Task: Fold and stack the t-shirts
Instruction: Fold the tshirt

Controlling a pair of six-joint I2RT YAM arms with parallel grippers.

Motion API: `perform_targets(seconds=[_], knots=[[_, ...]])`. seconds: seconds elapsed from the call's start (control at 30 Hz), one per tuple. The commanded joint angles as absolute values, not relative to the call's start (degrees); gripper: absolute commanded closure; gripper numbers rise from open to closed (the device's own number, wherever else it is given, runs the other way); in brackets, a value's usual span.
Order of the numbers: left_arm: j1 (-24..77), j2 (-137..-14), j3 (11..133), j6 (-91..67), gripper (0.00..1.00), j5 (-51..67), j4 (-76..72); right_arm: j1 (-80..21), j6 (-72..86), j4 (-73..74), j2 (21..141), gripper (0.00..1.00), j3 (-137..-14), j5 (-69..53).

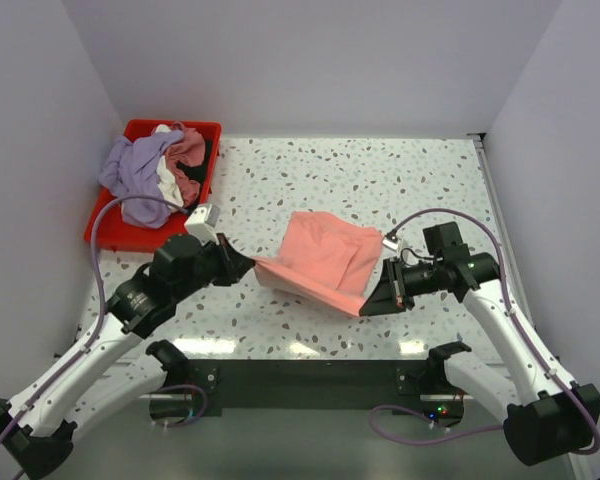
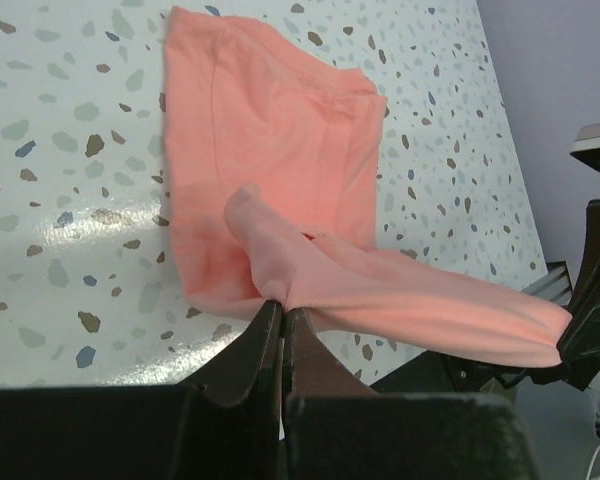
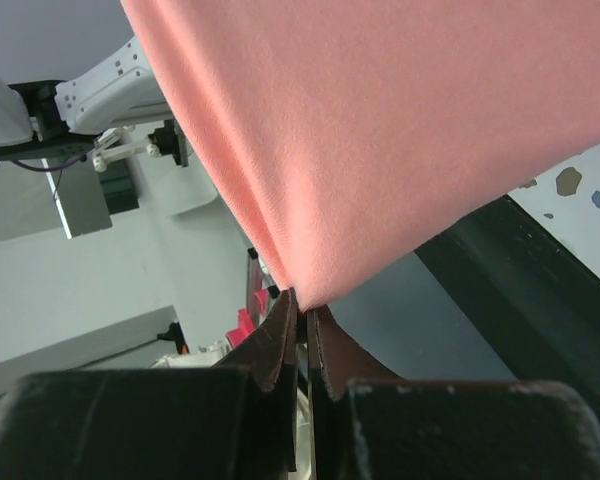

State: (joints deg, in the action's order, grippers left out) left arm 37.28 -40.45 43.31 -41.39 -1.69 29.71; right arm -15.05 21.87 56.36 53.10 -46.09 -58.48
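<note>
A salmon-pink t-shirt (image 1: 325, 255) lies partly folded in the middle of the speckled table, its near edge lifted off the surface. My left gripper (image 1: 252, 266) is shut on the shirt's near-left corner; the left wrist view shows the cloth (image 2: 280, 160) bunched at the closed fingertips (image 2: 283, 308). My right gripper (image 1: 372, 303) is shut on the near-right corner, and the shirt (image 3: 380, 120) hangs over its pinched fingertips (image 3: 302, 300). The near hem stretches between the two grippers. Other t-shirts, lavender (image 1: 138, 170), white and dusty rose (image 1: 188, 150), sit heaped in a bin at the back left.
The red plastic bin (image 1: 110, 225) stands against the left wall at the table's far-left corner. White walls close in the table on the left, back and right. A dark rail (image 1: 310, 375) runs along the near edge between the arm bases.
</note>
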Motion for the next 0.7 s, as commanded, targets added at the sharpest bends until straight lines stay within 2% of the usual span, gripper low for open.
perform_targets(seconds=[0.0,0.67], knots=[[36.21,-40.16,46.32,-40.43,1.00,-13.18,29.10,-14.94,22.76,59.87,52.56,1.00,-46.24,-60.56],[33.84,-64.24,51.76,-37.00,1.00,-14.16,14.51,-14.33,26.72,45.97,62.22,1.00,-48.69,-47.65]])
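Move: Ahead and below, still joined to the edge both hands hold up, lies the t-shirt's flat part: its middle is about 10 cm forward, 15 right and 19 below the left hand, and some 20 forward, 3 left and 18 below the right. Its far-left corner is roughly 18 cm ahead of the left hand and 7 right; its far-right corner about 25 ahead of the right hand and 7 right. The red bin stands some 22 cm ahead of the left hand, 19 left. Carrying the pinched edge of the t-shirt between them, both hands swing forward over its lying part, slowly at first and then faster, and sink as they go. The left travels about 7 cm forward, 4 down and slightly right, turning a little; the right lags with roughly 5 cm forward and 3 down. Both grippers stay shut on their corners. ##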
